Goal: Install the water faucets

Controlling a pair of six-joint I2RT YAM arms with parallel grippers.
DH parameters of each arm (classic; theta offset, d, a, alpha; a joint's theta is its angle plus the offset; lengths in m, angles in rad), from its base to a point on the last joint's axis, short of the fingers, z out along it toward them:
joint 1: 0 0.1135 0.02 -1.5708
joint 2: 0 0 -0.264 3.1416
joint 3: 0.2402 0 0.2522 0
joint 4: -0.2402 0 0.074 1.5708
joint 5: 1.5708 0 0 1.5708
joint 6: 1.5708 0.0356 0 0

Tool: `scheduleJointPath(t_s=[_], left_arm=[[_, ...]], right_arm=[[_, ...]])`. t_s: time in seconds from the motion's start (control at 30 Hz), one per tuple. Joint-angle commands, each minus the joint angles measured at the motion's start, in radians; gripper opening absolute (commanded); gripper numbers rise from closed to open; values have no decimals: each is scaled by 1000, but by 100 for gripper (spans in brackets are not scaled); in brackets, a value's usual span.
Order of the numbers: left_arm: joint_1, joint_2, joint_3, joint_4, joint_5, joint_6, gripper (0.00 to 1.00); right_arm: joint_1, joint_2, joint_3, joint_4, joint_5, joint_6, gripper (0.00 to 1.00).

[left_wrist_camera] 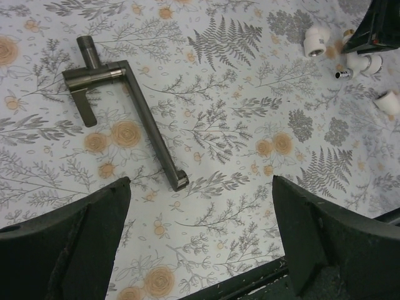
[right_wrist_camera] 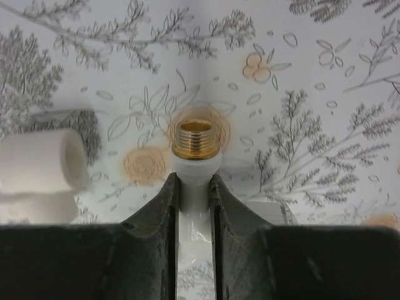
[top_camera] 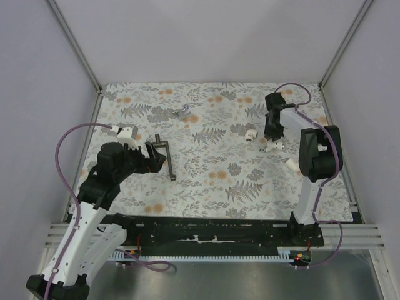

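Note:
My right gripper (right_wrist_camera: 194, 190) is shut on a white faucet piece (right_wrist_camera: 195, 140) with a brass threaded end, held just above the floral mat. In the top view this gripper (top_camera: 272, 139) is at the right rear with the held piece (top_camera: 274, 148) below it. A second white piece (top_camera: 250, 134) lies to its left and also shows in the right wrist view (right_wrist_camera: 40, 165). A third (top_camera: 292, 164) lies nearer the arm base. My left gripper (top_camera: 152, 156) is open and empty beside the dark T-shaped tool (top_camera: 166, 156). In the left wrist view the gripper (left_wrist_camera: 200, 244) hovers over the mat, with the tool just ahead of it.
The T-shaped tool (left_wrist_camera: 125, 106) lies flat at the left centre. A tiny grey metal piece (top_camera: 182, 112) lies at the back centre. The white pieces (left_wrist_camera: 315, 40) cluster by the right gripper (left_wrist_camera: 378, 28). Walls and frame posts bound the mat (top_camera: 206, 181).

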Motion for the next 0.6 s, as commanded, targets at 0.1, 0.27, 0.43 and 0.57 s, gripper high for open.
scheduleJointPath(t_s=[0.1,0.27,0.43,0.57], left_arm=[[-3,106,23,170,219,-159,100],[-6,181,29,294,331,-285,100],[-35,285,96,348,398,-374,100],[-91,353,175,369,426,-421,100]], right_arm=[[90,-332,-142,55,-72,-65,0],[209,-556,-248,137,-221,-114,0],[389,-732,-313,222,-342,-236,0],[530,-817,-321,273,-416,-306,0]])
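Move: The right hand holds the white faucet by its body, low over the table. From there the open left gripper is about 46 cm to the left, 19 cm nearer the bases and 18 cm higher. The white elbow lies some 9 cm left and 2 cm farther out than the right hand, the white cylinder 8 cm right and 11 cm back. From the left hand the white faucet is 46 cm right, 19 ahead and 18 below; the grey faucet is 13 cm straight ahead, 20 below. Up and to the left, some 19 cm each way, and about 12 cm back, the right hand swings the white faucet towards the left gripper, keeping its pinch while it turns roughly 45 degrees counter-clockwise and tips its fingers up. The left hand, fingers still wide open and empty, comes to meet it, going right and slightly forward and up while rolling its left side down. ##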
